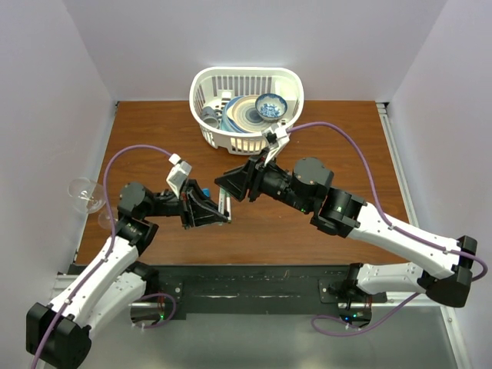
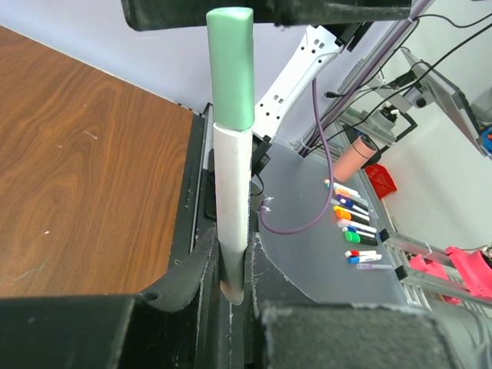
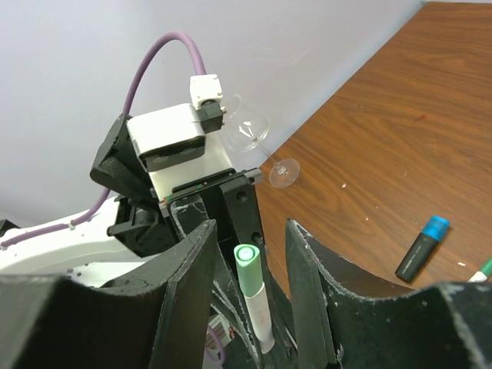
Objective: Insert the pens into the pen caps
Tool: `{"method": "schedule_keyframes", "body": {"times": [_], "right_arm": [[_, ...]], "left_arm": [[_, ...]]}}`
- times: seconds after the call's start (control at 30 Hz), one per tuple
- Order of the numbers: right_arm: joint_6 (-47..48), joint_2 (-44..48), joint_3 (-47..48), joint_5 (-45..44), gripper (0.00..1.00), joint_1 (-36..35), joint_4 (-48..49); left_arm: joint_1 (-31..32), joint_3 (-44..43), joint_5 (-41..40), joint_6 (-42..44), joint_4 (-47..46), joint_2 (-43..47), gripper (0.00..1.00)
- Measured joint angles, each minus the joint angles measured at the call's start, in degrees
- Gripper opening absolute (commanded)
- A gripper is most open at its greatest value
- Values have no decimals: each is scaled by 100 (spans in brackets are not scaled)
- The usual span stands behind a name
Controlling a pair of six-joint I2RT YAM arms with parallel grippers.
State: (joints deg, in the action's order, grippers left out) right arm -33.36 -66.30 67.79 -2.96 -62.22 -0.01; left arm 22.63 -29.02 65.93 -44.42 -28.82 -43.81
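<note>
My left gripper (image 1: 213, 207) (image 2: 233, 240) is shut on the lower end of a white pen (image 2: 233, 192). A green pen cap (image 2: 231, 69) sits on the pen's far end. My right gripper (image 1: 234, 183) (image 3: 251, 228) is open, its jaws standing on either side of the capped end (image 3: 249, 269) without touching it. The white barrel (image 3: 261, 319) shows below the cap in the right wrist view. A green-tipped white object (image 3: 483, 269) lies at the right edge of the right wrist view; I cannot tell whether it is the second pen.
A white basket (image 1: 201, 86) with plates and a blue bowl stands at the back. A wine glass (image 1: 86, 194) (image 3: 254, 138) stands at the left edge. A black marker with a blue cap (image 3: 421, 247) lies on the wooden table (image 1: 323, 146).
</note>
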Motion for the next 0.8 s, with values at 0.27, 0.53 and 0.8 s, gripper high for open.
{"method": "schedule_keyframes", "body": {"times": [0.27,0.53,0.8], "right_arm": [[4,2,-20,116,35,0,-2],[2,2,-153,155,19,0,-2],[7,17,-256,363,0,15,105]], "left_arm": [[0,59,39,-214,-245,-92,0],[0,63,90,-313,-407,-129,0],[0,70,153,-350,-474,-225,0]]}}
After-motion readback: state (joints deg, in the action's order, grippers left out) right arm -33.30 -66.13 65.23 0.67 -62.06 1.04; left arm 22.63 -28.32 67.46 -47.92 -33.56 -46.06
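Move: The green cap, on the upper end of the white pen that the left hand holds leaning forward, is about 3 cm below the right hand, 2 cm back and 1 cm left; from the left hand it is roughly 6 cm ahead, 1 cm left and 6 cm up. On the table some 23 cm below the right hand, the loose white pen lies about 4 cm back and 1 cm right, and the black marker about 2 cm back and 7 cm left. Down onto the green cap and slightly back goes the right hand, about 2 cm in all, its attitude nearly unchanged; as the descent ends, its half-open fingers close from either side and pinch the cap. The left hand stays in place and keeps its grip on the pen's lower end, holding it against the other hand. ##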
